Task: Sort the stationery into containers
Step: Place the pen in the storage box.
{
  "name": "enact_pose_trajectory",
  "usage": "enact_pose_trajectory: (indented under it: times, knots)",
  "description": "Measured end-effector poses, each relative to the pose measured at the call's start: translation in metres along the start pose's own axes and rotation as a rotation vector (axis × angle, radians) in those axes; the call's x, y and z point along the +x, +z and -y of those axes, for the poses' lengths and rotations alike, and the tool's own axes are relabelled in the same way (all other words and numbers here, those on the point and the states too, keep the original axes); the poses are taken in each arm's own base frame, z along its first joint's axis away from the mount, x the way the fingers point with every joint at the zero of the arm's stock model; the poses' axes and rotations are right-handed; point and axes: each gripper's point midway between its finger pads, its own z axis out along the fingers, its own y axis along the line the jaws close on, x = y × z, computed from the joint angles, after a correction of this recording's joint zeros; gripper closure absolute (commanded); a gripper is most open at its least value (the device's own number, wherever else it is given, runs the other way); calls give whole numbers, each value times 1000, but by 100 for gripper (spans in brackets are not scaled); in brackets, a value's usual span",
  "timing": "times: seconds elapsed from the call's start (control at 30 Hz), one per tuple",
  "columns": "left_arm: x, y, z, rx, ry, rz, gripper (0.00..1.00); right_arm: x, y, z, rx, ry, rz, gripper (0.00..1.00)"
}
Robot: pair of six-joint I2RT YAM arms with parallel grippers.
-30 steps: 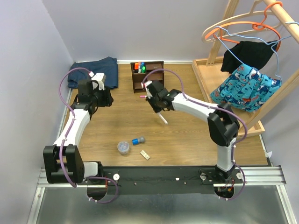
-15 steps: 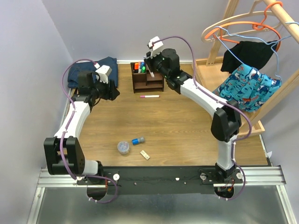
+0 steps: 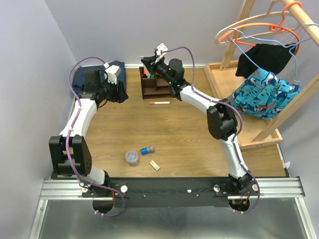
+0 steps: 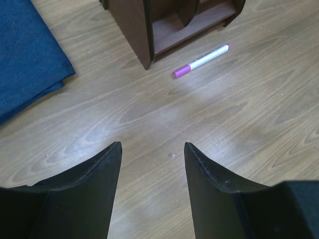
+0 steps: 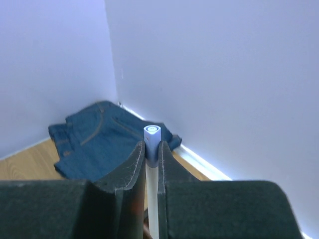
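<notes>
My right gripper (image 3: 148, 64) hovers over the tall back section of the dark brown organiser (image 3: 158, 88), shut on a white marker (image 5: 152, 149) with a pale lilac cap that stands upright between the fingers. A white marker with a pink cap (image 3: 159, 102) lies on the table just in front of the organiser, seen too in the left wrist view as the pink-capped marker (image 4: 202, 60) beside the organiser (image 4: 134, 35). My left gripper (image 4: 152, 147) is open and holds nothing, well above bare wood left of the organiser. A clear round tub (image 3: 131, 157), a blue cylinder (image 3: 147, 150) and a beige block (image 3: 155, 165) lie near the front.
Folded blue jeans (image 3: 92, 79) lie in the back left corner, close to my left gripper (image 3: 121, 93). A big light-wood tray (image 3: 219, 82) with a clothes rack, hangers and patterned shorts (image 3: 261, 94) fills the right side. Walls close off the back and left.
My right arm has swung from mid-table up and back to above the organiser, carrying the marker. My left arm has drawn back toward the jeans.
</notes>
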Motion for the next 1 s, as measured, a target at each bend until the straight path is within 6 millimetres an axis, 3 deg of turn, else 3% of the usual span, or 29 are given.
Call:
enact_pose_trajectory:
  times: [0.3,0.6,0.73,1.0]
  knots:
    - [-8,8,-5,5,12,-32,38,-8,11,6,-9,20,124,99]
    - [-7,23,14,39,85,-74,37,37,14,4,-22,33,114,99]
    - [-6,26,20,46,100,-80,37,47,11,2,-28,34,104,99]
    - [-4,26,15,19,114,-91,37,80,-3,-3,-41,21,56,98]
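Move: The storage box's pen compartment, already holding other pens, lies almost under the pen in my right hand: about 3 cm ahead, 1 cm to the right and 19 cm below. The pink-capped pen lies on the table some 9 cm back and 6 cm right of that hand, the folded jeans 23 cm to its left and 2 cm ahead. From my left hand the pink-capped pen is roughly 5 cm ahead and 17 cm right, the compartment 16 cm ahead and 12 cm right. Keeping the pen pinched upright, I lift my right hand a touch and ease it slightly forward, then lower it by about 9 cm from that peak towards the compartment, fingers staying shut and the wrist nearly still. Meanwhile I shift my empty, open left hand some 3 cm to the right and a little forward, towards the pink-capped pen. ##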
